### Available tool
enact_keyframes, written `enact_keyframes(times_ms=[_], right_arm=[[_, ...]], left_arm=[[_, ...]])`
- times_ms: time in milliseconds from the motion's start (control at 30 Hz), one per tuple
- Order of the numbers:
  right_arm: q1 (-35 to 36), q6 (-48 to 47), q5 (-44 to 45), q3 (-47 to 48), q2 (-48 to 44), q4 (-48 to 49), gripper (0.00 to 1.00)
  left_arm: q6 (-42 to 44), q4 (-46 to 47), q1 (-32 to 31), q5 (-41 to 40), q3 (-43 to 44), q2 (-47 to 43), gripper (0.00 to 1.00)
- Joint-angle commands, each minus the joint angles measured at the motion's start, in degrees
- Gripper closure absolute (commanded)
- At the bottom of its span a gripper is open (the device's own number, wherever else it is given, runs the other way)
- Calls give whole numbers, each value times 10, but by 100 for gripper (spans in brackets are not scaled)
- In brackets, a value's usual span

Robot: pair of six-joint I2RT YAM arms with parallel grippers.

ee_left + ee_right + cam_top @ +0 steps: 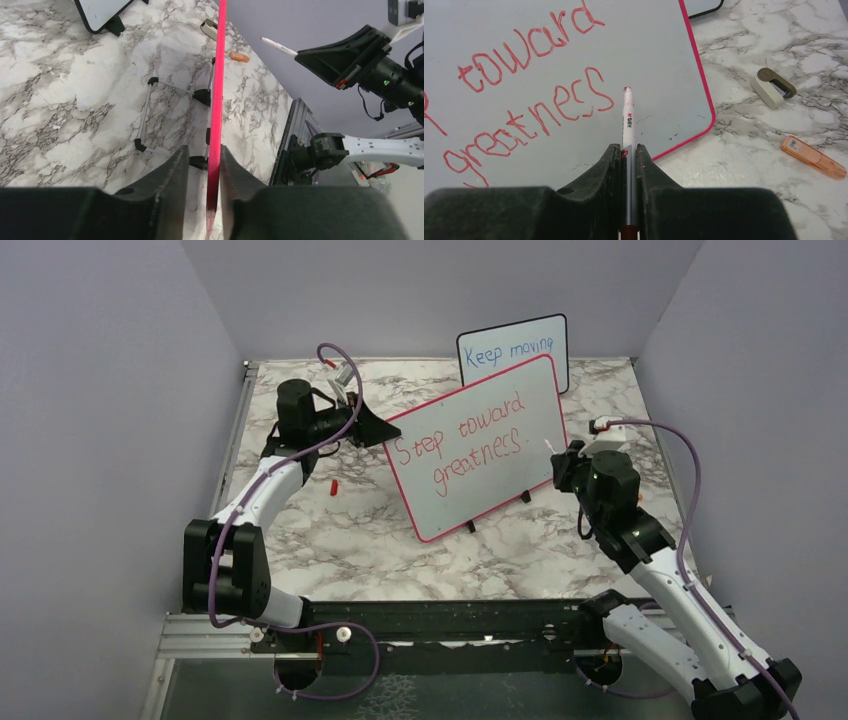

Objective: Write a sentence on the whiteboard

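The whiteboard [480, 455], red-pink framed, stands tilted on small black feet in the middle of the table. The red sentence [460, 445] "Step toward greatness." fills it in two lines, partly seen in the right wrist view [524, 100]. My left gripper [385, 430] is at the board's left edge. In the left wrist view the red frame edge [217, 100] runs between its fingers [204, 165], against the right finger with a gap to the left one, so it is open. My right gripper [626, 150] is shut on a white marker [628, 120], tip near the board's lower right.
A smaller black-framed board [515, 350] with blue writing stands behind the whiteboard. A small red cap [334, 486] lies left of the board. A beige object [774, 87] and an orange one [813, 156] lie on the marble to the right. Walls enclose three sides.
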Motion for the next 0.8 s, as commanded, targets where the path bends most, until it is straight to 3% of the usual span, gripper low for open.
enact_keyframes(times_ms=[0, 100, 233, 367, 500, 667, 767], right_arm=[[-2, -15, 21, 20, -20, -31, 100], [-2, -17, 23, 20, -32, -33, 100], [-2, -19, 24, 23, -46, -45, 100], [-2, -22, 29, 25, -65, -62, 100], [-2, -21, 33, 22, -82, -79, 100], [-2, -15, 31, 13, -107, -88, 100], [-2, -12, 22, 9, -120, -91, 100]], left_arm=[[-8, -48, -4, -28, 36, -28, 63], [-4, -79, -1, -36, 64, -40, 47], [9, -141, 7, -77, 98, -66, 33], [47, -242, 15, -152, 124, -97, 3], [67, -292, 20, -217, 115, -154, 1], [112, -284, 17, -302, 31, -276, 1], [105, -308, 15, -334, -5, -300, 1]])
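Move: The whiteboard's upper-left corner sits between the left fingers; its middle lies about 17 cm right of the left hand, 2 cm ahead and 11 cm lower. The red cap is some 15 cm left of that hand and 3 cm back, on the table. From the right hand, the whiteboard's middle is about 17 cm left, 4 cm ahead and 10 cm lower; the orange case is some 20 cm right, level with it, on the table. The left fingers spread from a slight gap to wide open and let go of the whiteboard's corner, the hand lifting about 9 cm and then swinging left and back while turning some 25 degrees counter-clockwise. Still gripping the marker, already clear of the surface, the right hand eases about 4 cm away from the writing, back, to its right and slightly up. ##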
